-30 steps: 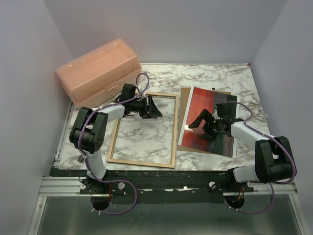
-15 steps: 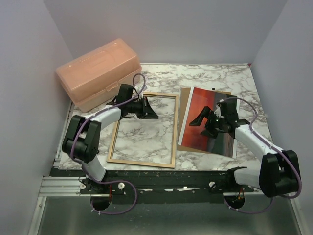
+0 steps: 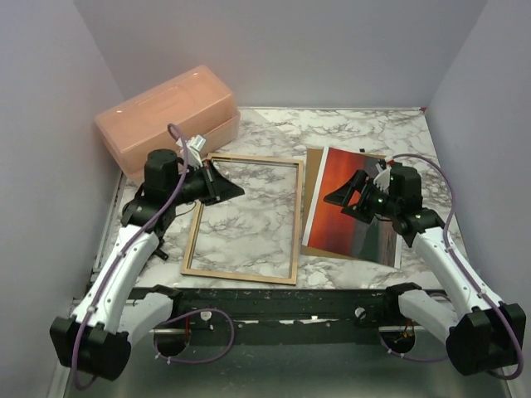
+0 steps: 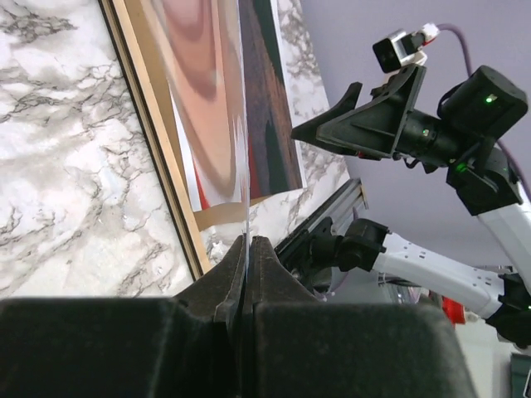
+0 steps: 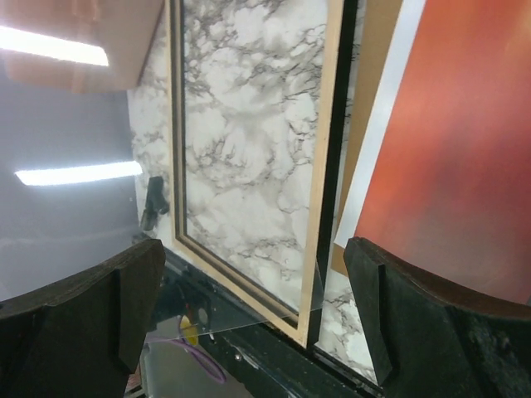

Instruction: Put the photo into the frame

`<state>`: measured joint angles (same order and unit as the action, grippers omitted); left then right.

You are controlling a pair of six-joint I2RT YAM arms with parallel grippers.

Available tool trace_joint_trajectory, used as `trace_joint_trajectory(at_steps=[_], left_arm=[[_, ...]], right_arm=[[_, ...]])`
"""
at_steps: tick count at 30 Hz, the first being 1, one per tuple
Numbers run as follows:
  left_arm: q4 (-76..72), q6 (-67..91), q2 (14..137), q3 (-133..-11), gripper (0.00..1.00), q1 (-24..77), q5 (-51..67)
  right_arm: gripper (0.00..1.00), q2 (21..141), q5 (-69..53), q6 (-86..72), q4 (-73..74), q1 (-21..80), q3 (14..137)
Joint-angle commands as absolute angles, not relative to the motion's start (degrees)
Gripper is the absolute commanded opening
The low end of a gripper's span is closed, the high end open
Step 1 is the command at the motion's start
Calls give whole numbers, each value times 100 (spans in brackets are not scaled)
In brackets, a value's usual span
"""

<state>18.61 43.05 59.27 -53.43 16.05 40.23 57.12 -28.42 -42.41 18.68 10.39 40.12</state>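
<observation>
The frame point(image 3: 296, 220) lies tan back up on the marble table, empty inside. The photo point(image 3: 340, 230) lies sunset side up to its right, on a brown backing board point(image 3: 312, 166). My left gripper point(image 3: 231, 189) hovers over the frame's far left corner, shut on a thin clear sheet point(image 4: 243, 124) seen edge-on in the left wrist view. My right gripper point(image 3: 344, 199) is open and empty above the photo's middle. The right wrist view shows the frame point(image 5: 325, 166), the photo point(image 5: 465, 149) and the clear sheet point(image 5: 83, 166) reflecting lights.
A pink plastic box point(image 3: 166, 120) stands at the back left, just behind my left arm. Grey walls close in the table on three sides. The black rail point(image 3: 274, 298) runs along the near edge.
My left arm has drawn back to the left, its gripper now over the frame's far left corner with the clear sheet. My right gripper has lifted over the photo.
</observation>
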Motion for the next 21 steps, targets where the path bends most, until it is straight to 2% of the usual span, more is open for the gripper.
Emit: trace_joint_trajectory(at_steps=[1,10,21], left_arm=[[2735,4504,4912,-5375,0,1380,3769],[3078,4693,4039,-5684,0,983,4338],[2076,5333,3738,-5695,0,940,5294]], right_arm=[[100,5435,-3439,-4348,1558,1027,3847],[100,5528,-4700,-5167,-455,1028,3268],[100,6101,-5590,-5847,-2200,1026,3136]])
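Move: My left hand already holds a large clear sheet, held up off the table. Its free edge is what my open right hand goes for: about 5 cm ahead and 7 cm left of that hand, roughly level. From my left hand that edge is some 26 cm to the right, 6 cm ahead and 9 cm lower. The wooden frame's middle lies about 33 cm left of my right hand, 2 cm back and 16 cm below; the photo lies 1 cm ahead, 2 cm right and as far below. My left hand keeps its pinch on the clear sheet and carries it back and up, about 8 cm each way, drifting some 3 cm left early on. Meanwhile my right hand, jaws wide open, goes left and up about 5 cm each towards the sheet's free edge, rolling its left side up and swinging counter-clockwise, some 30 degrees in all. ##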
